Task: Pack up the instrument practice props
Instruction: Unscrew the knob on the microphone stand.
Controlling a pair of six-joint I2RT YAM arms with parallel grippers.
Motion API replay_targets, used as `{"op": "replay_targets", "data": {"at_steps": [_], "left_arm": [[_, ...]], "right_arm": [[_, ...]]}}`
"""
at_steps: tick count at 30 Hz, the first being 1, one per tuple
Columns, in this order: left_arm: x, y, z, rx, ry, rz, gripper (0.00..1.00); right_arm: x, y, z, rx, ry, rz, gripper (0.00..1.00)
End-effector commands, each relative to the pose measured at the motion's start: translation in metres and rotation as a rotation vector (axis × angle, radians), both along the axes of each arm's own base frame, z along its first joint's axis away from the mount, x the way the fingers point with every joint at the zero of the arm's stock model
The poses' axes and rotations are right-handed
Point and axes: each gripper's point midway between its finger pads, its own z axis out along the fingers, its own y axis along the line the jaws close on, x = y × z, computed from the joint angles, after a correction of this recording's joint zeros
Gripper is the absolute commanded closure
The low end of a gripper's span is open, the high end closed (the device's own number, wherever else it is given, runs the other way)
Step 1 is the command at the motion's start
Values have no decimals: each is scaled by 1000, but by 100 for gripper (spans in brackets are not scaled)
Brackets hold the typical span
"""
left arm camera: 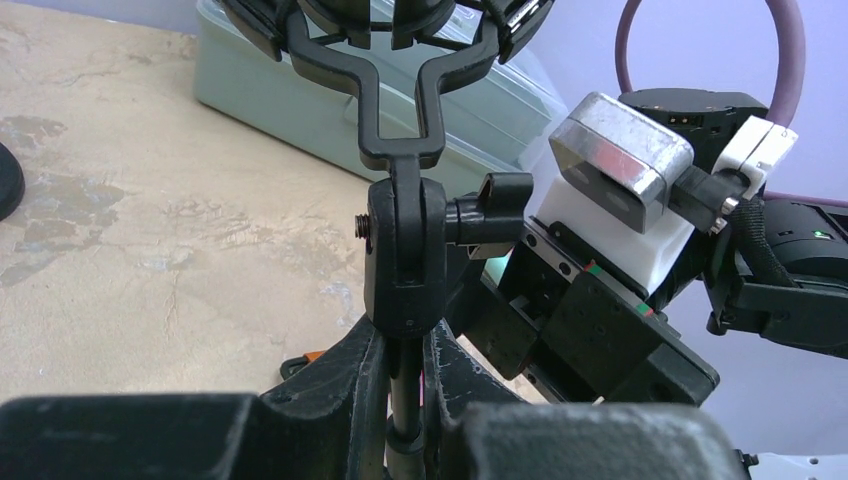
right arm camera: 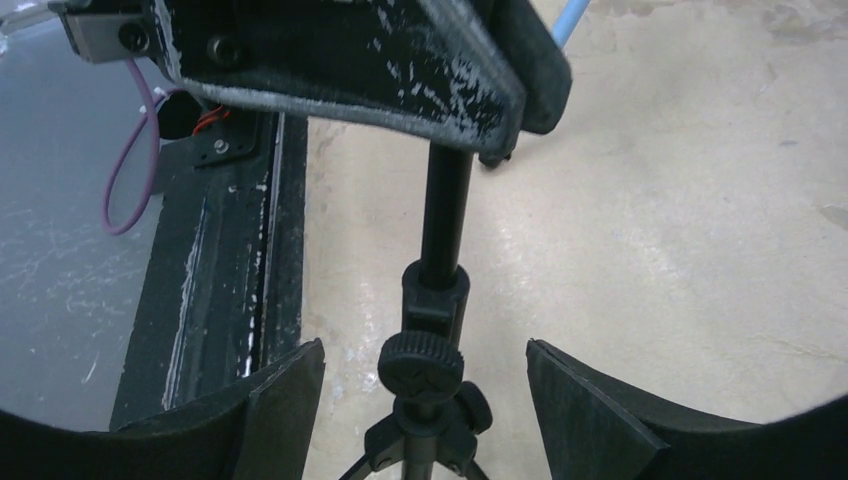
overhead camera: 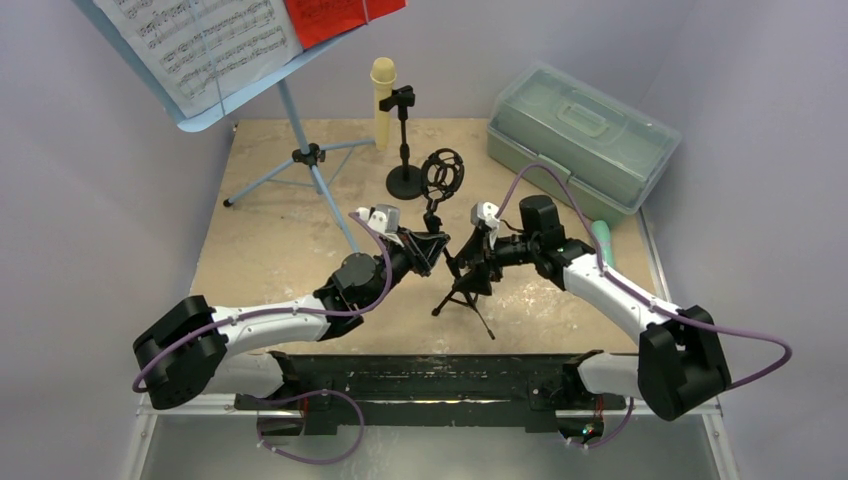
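Observation:
A black tripod mic holder [overhead camera: 462,290] with a ring cradle [overhead camera: 443,170] stands mid-table. My left gripper [overhead camera: 432,252] is shut on its thin pole [left arm camera: 404,385], just under the swivel joint [left arm camera: 405,250]. My right gripper [overhead camera: 468,262] is open, its fingers [right arm camera: 285,400] either side of the stand's knurled knob [right arm camera: 420,365] without touching it. The pale-blue music rack [overhead camera: 230,100] with white pages [overhead camera: 200,40] and a red page [overhead camera: 340,15] stands at the back left. A cream microphone [overhead camera: 383,95] sits in a round-based black holder [overhead camera: 405,180]. A teal microphone [overhead camera: 603,240] lies at the right.
A translucent grey-green case [overhead camera: 580,135] with a handle, lid closed, stands at the back right. The rack's tripod legs [overhead camera: 300,170] spread over the back left of the board. A black rail [overhead camera: 430,375] runs along the near edge between the arm bases.

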Motion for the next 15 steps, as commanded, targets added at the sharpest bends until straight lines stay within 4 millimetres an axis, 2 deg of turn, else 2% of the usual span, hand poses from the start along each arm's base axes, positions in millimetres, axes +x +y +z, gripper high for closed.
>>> {"op": "replay_targets", "data": {"at_steps": [1,9,12,15], "left_arm": [[-6,-1,34,-114,-70,-19,100],[-6,-4,35,-115,-60,-21,100],[-6,-5,36,-113,-60,-22,100],[-7,-5,35,-109,-57,-27,100]], "right_arm": [[12,12,17,53,-46,-3,27],[14,21,12,30,-73,-2,55],[18,20,16,24,-87,-20,71],[17,19,19,20,-86,-16,92]]}}
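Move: The knob low on the microphone stand's shaft lies just past my open right fingertips, about 2 cm to the left of that hand and level with it. The tripod hub sits about 4 cm below the knob; the round shock mount is some 13 cm ahead, 4 cm left and 15 cm above my right hand. From my left hand, already holding the upper shaft, the knob is about 9 cm below, 4 cm back and 4 cm right. I ease my right hand about 1.5 cm to the left, in around the knob, and close its fingers from wide open to roughly a quarter so the tips come together on the knob and its collar from both sides. The wrist doesn't turn yet. My left hand stays put and keeps its pinch on the shaft, steadying the stand. ##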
